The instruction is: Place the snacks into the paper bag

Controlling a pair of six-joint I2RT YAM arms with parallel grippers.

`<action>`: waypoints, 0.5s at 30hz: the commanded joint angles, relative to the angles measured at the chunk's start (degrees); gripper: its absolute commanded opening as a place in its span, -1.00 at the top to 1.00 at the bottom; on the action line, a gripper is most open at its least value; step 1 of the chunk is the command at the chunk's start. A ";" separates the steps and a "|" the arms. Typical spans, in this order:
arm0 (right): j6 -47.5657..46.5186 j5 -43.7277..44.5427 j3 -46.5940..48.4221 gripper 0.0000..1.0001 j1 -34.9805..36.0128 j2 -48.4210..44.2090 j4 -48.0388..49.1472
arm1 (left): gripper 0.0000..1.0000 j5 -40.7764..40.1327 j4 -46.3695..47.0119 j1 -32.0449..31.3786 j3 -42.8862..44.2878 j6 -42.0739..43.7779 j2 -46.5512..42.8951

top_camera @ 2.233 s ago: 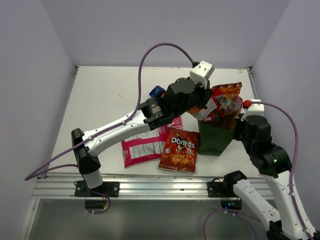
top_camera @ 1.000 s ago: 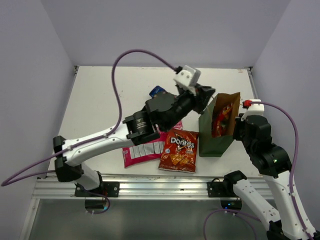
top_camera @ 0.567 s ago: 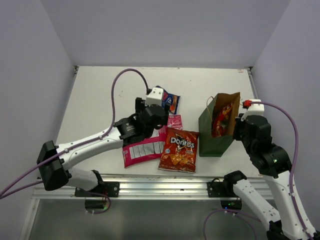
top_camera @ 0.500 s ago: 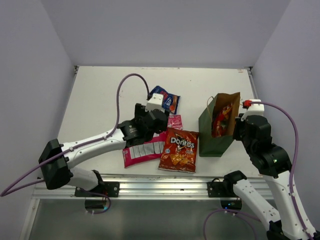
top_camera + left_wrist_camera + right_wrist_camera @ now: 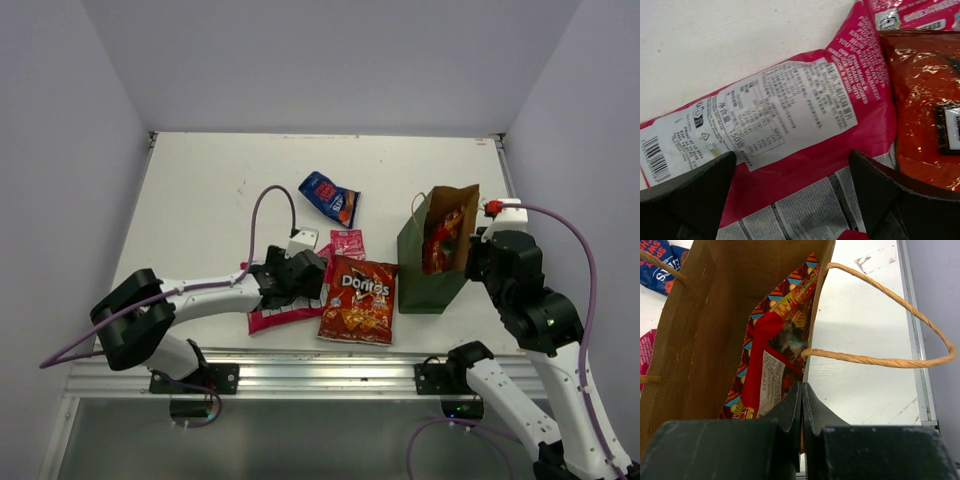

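Observation:
My left gripper (image 5: 303, 283) (image 5: 792, 167) is open and empty, low over the large pink-white packet (image 5: 275, 312) (image 5: 785, 110), a finger on each side. The red Doritos bag (image 5: 360, 297) (image 5: 925, 95) lies just right of it. The small pink sachet (image 5: 347, 243) (image 5: 910, 12) and the blue bag (image 5: 330, 197) (image 5: 660, 265) lie further back. The green paper bag (image 5: 428, 272) (image 5: 710, 325) stands upright with a red chip bag (image 5: 443, 238) (image 5: 772, 362) inside. My right gripper (image 5: 482, 252) (image 5: 802, 392) is shut on the bag's right wall.
The bag's rope handle (image 5: 885, 360) loops out over the table to the right. The table's right edge (image 5: 508, 180) is close behind the bag. The left arm's purple cable (image 5: 262, 200) arcs over the table.
My left arm released the red chip bag into the paper bag, then swung back left and down over the pink-white packet. The right gripper and paper bag have not moved.

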 commanded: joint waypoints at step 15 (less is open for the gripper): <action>-1.03 -1.41 -0.09 1.00 0.05 0.18 0.96 | -0.01 5.60 9.75 1.03 -0.44 2.20 9.86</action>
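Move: Just beneath the left hand lies the pink bag, its middle about 3 cm below, roughly 2 cm back and 1 cm to the left. The Doritos bag sits some 12 cm to the hand's right and 5 cm back; the small pink packet is about 11 cm right and 8 cm ahead. From the right hand, the pink bag is around 35 cm to the left, 1 cm ahead and 25 cm lower. Sinking about 2 cm onto the middle of the pink bag, the wide-open left hand also edges some 2 cm right, towards the Doritos bag, and a little under 2 cm forward. Late on, its fingers start closing, gathering the pink bag's film between the tips; the wrist hardly turns. ##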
